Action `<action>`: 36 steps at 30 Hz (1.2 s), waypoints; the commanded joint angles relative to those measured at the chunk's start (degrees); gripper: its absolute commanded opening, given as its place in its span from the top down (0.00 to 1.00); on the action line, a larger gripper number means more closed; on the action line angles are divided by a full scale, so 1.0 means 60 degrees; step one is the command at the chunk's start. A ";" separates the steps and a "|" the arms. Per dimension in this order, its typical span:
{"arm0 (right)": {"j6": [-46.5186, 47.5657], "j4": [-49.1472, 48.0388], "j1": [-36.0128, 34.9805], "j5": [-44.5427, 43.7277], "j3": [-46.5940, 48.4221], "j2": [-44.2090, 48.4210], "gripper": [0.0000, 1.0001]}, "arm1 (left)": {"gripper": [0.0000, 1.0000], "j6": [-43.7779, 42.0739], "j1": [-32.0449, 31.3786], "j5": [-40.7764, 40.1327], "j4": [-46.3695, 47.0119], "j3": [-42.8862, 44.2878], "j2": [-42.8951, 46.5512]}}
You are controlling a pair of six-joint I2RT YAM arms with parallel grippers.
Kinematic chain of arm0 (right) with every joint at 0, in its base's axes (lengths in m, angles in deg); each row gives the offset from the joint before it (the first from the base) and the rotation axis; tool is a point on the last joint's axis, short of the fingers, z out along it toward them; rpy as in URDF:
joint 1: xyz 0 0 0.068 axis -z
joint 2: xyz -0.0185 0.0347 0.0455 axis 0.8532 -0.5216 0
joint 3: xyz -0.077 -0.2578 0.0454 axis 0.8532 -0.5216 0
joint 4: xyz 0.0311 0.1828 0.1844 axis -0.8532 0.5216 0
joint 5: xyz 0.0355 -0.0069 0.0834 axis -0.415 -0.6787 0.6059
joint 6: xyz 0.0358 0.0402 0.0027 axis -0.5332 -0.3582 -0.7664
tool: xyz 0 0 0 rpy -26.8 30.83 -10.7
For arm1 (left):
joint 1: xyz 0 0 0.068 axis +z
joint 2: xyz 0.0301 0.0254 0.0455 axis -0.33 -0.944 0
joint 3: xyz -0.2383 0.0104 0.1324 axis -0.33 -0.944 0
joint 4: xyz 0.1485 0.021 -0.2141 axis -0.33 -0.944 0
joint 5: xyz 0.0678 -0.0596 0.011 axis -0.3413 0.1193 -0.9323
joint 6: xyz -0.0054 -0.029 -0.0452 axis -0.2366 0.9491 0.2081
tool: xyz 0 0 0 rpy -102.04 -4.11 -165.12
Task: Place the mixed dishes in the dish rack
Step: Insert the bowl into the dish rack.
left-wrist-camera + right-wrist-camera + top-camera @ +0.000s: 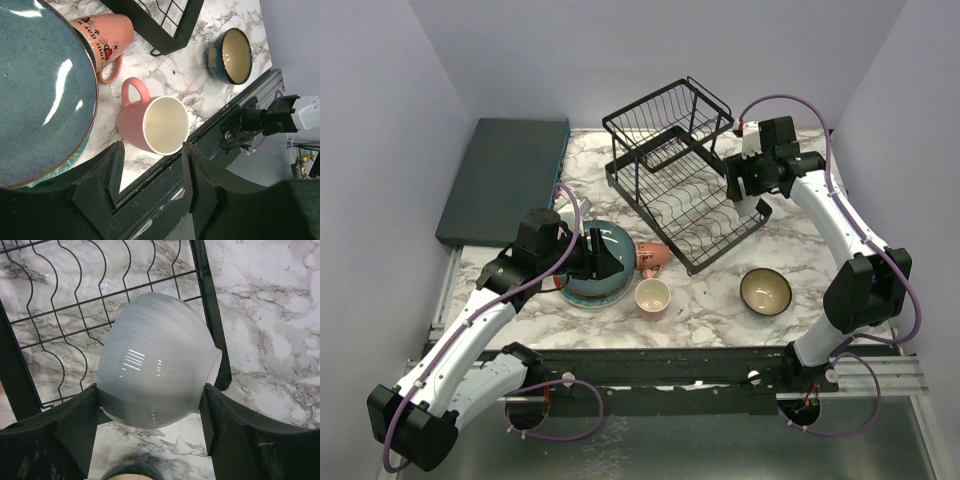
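Observation:
My right gripper (151,389) is shut on a white bowl (155,360), a finger on each outer side of it, and holds it over the right end of the black wire dish rack (685,185). My left gripper (152,147) is open with nothing between its fingers, and hovers at the edge of a plate stack topped by a dark teal plate (40,90). Just past its fingertips a pink mug (155,125) stands upright. A second, printed pink mug (102,37) lies on its side beside the stack. A dark cream-lined bowl (766,291) sits to the right.
A dark teal flat slab (505,180) lies at the back left. The table's black front rail (680,365) runs just below the mugs and the bowl. The rack's slotted base (60,315) shows wavy wires under the held bowl.

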 commanded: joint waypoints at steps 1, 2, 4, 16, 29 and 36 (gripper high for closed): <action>0.1655 -0.0351 0.0058 0.0799 0.0253 -0.0070 1.00 | 0.45 -0.0168 -0.0089 -0.0290 -0.0031 -0.0093 0.0260; 0.1866 -0.0367 0.0050 0.0851 0.0169 -0.0071 1.00 | 0.45 -0.0163 -0.0104 -0.0308 -0.0042 -0.0100 0.0282; 0.2230 -0.0436 0.0050 0.0871 0.0046 -0.0051 1.00 | 0.45 -0.0170 -0.0146 -0.0354 -0.0042 -0.0098 0.0306; 0.3291 -0.0407 0.0061 0.1397 -0.0053 -0.0711 1.00 | 0.44 -0.0141 -0.0194 -0.0590 -0.0083 -0.0117 0.0459; 0.3302 -0.1056 0.0232 0.1667 -0.0546 -0.0867 1.00 | 0.41 -0.0133 -0.0194 -0.0737 -0.0115 -0.0124 0.0431; 0.3287 -0.1020 0.0288 0.1909 -0.0713 -0.1039 1.00 | 0.39 -0.0119 -0.0194 -0.0781 -0.0122 -0.0128 0.0400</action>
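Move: The right hand already holds the white bowl above the right-hand end of the dish rack's lower tray. The place for it lies almost straight beneath, about 1 cm ahead, 1 cm left and 9 cm down. The dark bowl is some 17 cm back and 7 cm right; the rack's upper tier sits roughly 11 cm ahead and 15 cm left, near hand height. From the idle left hand the place is about 12 cm ahead, 27 cm right and 10 cm lower. Keeping the white bowl pinched between its unchanged fingers, the right hand first swings it counter-clockwise by nearly 20 degrees, almost on the spot, lining it up with the tray's bars. Most of the lowering follows, about 5 cm down towards the wires at the tray's right-hand end, quick at first and then nearly stopping. Whether the bowl touches the wires can't be seen. ##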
